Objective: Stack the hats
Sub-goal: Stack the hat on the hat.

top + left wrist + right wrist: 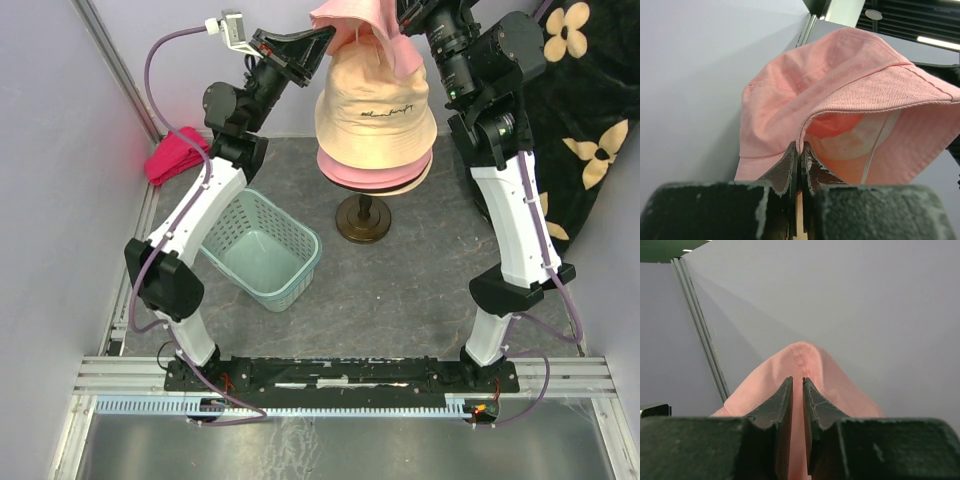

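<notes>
A pink hat (355, 25) hangs in the air between my two grippers, above a beige hat (375, 115) that sits on the stand. Under the beige hat, the brim of another pink hat (372, 178) shows. My left gripper (330, 38) is shut on the raised hat's brim edge (805, 131), its tips (800, 146) pressed together on the stitched rim. My right gripper (797, 380) has its jaws a narrow way apart, with a fold of the pink hat (805, 365) between them and tented just past the tips.
A dark round stand base (363, 222) sits under the stacked hats. A pale green basket (296, 280) lies front left of it. A magenta cloth bundle (177, 155) is at the left wall, and a black flowered cloth (585, 120) at the right.
</notes>
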{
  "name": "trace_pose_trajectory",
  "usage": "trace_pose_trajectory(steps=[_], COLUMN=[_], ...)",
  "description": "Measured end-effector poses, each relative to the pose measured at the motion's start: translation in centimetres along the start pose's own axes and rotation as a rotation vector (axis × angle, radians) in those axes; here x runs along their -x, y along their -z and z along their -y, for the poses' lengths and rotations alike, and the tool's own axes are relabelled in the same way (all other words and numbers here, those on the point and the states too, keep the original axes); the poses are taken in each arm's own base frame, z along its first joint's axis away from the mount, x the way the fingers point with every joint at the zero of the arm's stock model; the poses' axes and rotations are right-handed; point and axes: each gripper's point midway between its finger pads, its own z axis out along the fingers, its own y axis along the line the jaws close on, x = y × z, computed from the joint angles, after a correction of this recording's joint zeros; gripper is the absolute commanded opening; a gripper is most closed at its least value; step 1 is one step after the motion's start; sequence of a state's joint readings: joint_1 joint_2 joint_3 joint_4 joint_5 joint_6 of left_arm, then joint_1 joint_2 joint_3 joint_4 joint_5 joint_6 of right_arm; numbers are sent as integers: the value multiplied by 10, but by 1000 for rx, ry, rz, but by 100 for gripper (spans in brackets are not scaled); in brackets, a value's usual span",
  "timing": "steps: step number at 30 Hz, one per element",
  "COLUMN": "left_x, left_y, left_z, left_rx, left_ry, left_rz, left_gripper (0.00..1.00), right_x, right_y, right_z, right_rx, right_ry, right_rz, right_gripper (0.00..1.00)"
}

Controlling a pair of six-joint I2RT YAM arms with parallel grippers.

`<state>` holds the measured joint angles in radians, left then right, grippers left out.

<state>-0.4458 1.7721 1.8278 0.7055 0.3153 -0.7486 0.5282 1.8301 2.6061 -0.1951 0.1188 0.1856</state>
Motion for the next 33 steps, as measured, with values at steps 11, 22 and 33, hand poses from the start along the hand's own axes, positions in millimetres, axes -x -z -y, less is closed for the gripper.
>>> trace_pose_trajectory(steps=[11, 22, 33], left_x=[4, 1, -2], left_y=[5, 12, 12], left_z=[21, 23, 22], left_rx=[-16, -4, 20], left_ry=[-85, -132, -144], left_rz=[-13, -35, -42], left_gripper=[3, 3, 3], right_x=[-22, -8, 8], right_y=[5, 21, 48], right_z=[8, 22, 41], right_rx=[-30, -98, -202], right_ry=[16, 61, 68], right_rz=[-58, -54, -51], right_gripper=[35, 58, 62])
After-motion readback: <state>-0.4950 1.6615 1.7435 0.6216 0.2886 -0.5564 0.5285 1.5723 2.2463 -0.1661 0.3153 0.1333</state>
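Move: To the right of the left hand, which still pinches the upper pink hat's brim, that hat's middle lies about 7 cm off, level in reach and some 4 cm higher; from the right hand it is roughly 5 cm left, 2 cm ahead and 6 cm down. The beige hat capping the stack is about 4 cm left of the right hand, 3 cm back and 22 cm below. Directly under the beige hat, some 7 cm lower, is the lower pink hat. Opening its fingers from a narrow gap to well apart, the right hand first sinks about 3 cm beside the raised pink cloth, then draws off to the right about 5 cm and back some 3 cm, turning about 10 degrees clockwise. The left hand keeps its shut pinch on the brim and eases back roughly 2.5 cm, tilting slightly, then holds there. ##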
